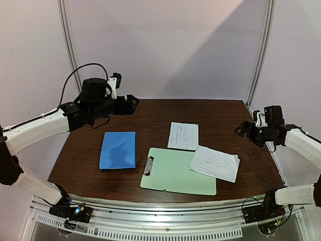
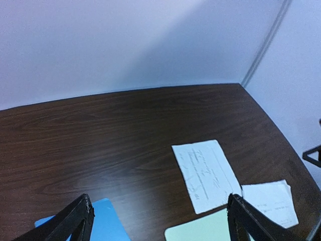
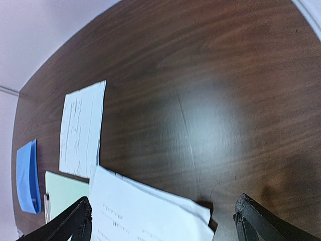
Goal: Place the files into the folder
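Note:
The blue folder point(image 1: 118, 149) lies shut and flat on the left half of the brown table point(image 1: 150, 115). Of the two white files, one sheet point(image 1: 183, 135) lies flat at mid-table. The other point(image 1: 214, 163) lies skewed over the right end of a pale green clipboard point(image 1: 178, 173). My left gripper point(image 1: 134, 103) hovers open above the table's back left, past the folder point(image 2: 103, 223), with nothing between its fingers point(image 2: 83, 216). My right gripper point(image 1: 241, 129) hangs open at the right edge. It looks down over the skewed sheet point(image 3: 145, 216) and holds nothing.
The clipboard's metal clip point(image 1: 148, 165) sits at its left end, close to the folder. Pale booth walls with metal posts point(image 1: 260, 50) close in the back and sides. Bare wood point(image 3: 210, 100) stretches behind the sheets. The arm bases point(image 1: 70, 211) stand at the near edge.

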You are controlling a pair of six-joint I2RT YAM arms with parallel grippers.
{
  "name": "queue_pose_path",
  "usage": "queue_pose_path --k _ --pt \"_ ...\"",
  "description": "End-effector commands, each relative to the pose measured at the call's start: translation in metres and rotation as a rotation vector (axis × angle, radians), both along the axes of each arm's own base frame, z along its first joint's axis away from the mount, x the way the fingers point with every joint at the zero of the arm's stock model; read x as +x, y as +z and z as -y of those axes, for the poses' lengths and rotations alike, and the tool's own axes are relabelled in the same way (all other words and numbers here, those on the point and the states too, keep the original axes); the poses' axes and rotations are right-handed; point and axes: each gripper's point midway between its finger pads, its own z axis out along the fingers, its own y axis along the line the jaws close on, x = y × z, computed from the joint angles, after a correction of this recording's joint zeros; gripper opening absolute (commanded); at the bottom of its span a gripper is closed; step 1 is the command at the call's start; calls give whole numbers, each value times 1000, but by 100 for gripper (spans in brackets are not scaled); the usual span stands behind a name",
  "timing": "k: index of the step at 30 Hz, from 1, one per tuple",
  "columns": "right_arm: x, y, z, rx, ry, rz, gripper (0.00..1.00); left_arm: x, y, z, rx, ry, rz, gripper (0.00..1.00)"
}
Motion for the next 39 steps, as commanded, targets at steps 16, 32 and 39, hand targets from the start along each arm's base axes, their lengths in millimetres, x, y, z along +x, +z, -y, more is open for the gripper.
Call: queue_pose_path --k 16,32,39 --pt "-66 -43 -31 117 127 -214 99 -100 -95 186 96 -562 -205 83" --pt "-103 -85 -26 123 82 -357 99 -141 -179 250 127 -696 -410 74" --pt "-111 -98 -33 180 82 -378 96 -145 -209 262 123 -678 -538 72"
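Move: The stacked files lie about 35 cm right of the left hand, 14 cm back and 29 cm below; from the right hand they lie some 9 cm left, 9 cm back and 15 cm down. From the left hand, the green clipboard is 19 cm right and 17 cm back, the single sheet 23 cm right and 3 cm ahead, the blue folder 8 cm left and 6 cm back. From the right hand the single sheet is 21 cm left and 8 cm ahead. Rightward, down and back, the left hand sweeps about 25 cm across to above the clipboard near the stacked files' left end, sinking 20 cm while turning clockwise, tipping its fingers down and narrowing them partway. The right hand, open, draws back and down about 10 cm each way towards the files' right end, its fingertips tilting down. Neither touches yet. ##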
